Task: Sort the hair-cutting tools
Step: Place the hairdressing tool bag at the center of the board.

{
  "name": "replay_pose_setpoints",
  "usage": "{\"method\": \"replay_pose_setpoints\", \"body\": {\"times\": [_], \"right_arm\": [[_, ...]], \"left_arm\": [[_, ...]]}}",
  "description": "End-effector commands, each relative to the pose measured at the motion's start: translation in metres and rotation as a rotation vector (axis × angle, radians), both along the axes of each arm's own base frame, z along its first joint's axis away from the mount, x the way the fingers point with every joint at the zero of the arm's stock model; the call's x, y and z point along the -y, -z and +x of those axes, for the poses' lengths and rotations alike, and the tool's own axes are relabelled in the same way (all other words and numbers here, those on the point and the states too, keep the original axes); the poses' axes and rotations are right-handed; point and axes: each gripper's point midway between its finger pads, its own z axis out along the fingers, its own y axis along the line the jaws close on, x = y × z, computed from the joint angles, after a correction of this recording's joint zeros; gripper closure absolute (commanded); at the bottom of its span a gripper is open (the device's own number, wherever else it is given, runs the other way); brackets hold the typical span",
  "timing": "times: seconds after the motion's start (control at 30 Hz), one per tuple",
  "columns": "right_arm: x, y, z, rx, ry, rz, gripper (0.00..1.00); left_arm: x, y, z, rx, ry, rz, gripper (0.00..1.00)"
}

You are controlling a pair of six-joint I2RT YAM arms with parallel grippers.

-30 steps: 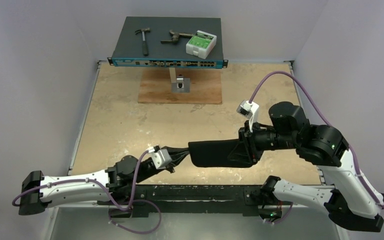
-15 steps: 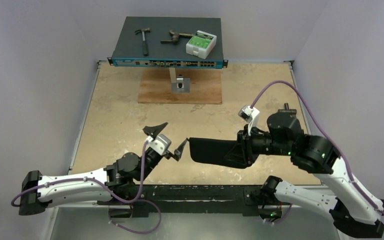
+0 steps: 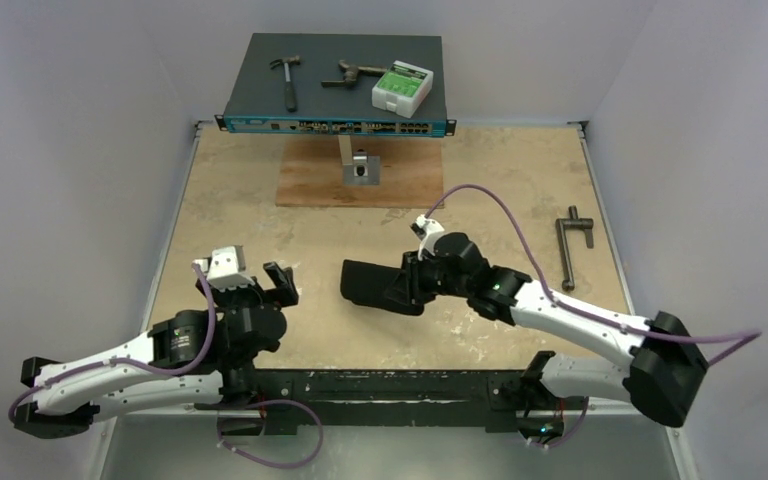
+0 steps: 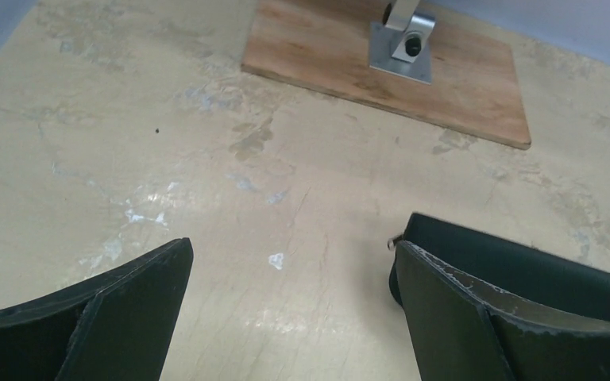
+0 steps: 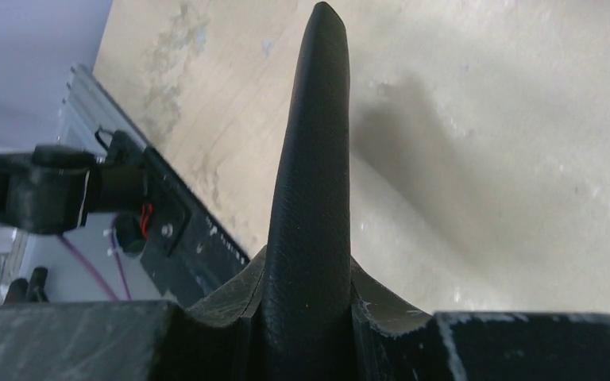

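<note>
No hair-cutting tools show in any view. A black leather pouch (image 3: 365, 285) is held edge-up just above the tabletop, and my right gripper (image 3: 412, 288) is shut on its right end. In the right wrist view the pouch (image 5: 310, 159) rises narrow between the jaws of the right gripper (image 5: 310, 270). My left gripper (image 3: 247, 282) is wide open to the left of the pouch, apart from it, with nothing between its fingers. In the left wrist view the left gripper (image 4: 292, 246) frames bare table, with the pouch (image 4: 524, 266) behind the right finger.
At the back a dark network switch (image 3: 260, 110) on a metal stand (image 3: 360, 167) carries a hammer (image 3: 286, 78), a rusty tool (image 3: 352, 73) and a white-green box (image 3: 401, 87). A wooden board (image 3: 400, 185) lies under it. A grey T-shaped bar (image 3: 570, 250) lies at right.
My left gripper opened, let go of the pouch's left end and drew back to the left. My right arm stretched out and carried the pouch leftward.
</note>
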Motion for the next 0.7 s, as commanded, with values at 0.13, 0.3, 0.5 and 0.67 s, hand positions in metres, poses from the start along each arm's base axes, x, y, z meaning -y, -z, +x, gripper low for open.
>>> {"method": "replay_pose_setpoints", "body": {"times": [0.13, 0.3, 0.5, 0.67], "right_arm": [[-0.017, 0.010, 0.078, 0.078, 0.216, 0.081, 0.93], [0.014, 0.050, 0.087, 0.000, 0.314, -0.013, 0.56], [0.056, 0.065, 0.092, -0.041, 0.453, -0.196, 0.25], [0.119, 0.055, 0.091, 0.013, 0.710, -0.308, 0.16]], "left_arm": [[0.003, 0.036, -0.015, -0.114, 0.079, -0.057, 0.00], [0.008, 0.050, -0.021, -0.121, 0.148, -0.118, 0.00], [0.008, 0.057, -0.023, -0.124, 0.164, -0.133, 0.00], [0.005, 0.059, -0.024, -0.154, 0.122, -0.124, 0.00]]}}
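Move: The right hand already grips the closed tool bag near its right end, held on edge; the bag's middle is about 5 cm to the hand's left and a couple below. Its resting spot lies about 6 cm ahead, level sideways and some 12 cm down. The wooden base stands about 33 cm ahead, 9 cm left and 12 cm down. From the empty left hand, that spot is roughly 5 cm ahead, 25 cm right and 19 cm down. The right fingers let go of the tool bag, opening wide over the latter half. They first carry it forward about 8 cm while sinking about 8 cm in all; then the hand draws off to the right by some 8 cm, turning clockwise some 25 degrees. The left hand, empty and open, sinks about 6 cm and eases back a little. ##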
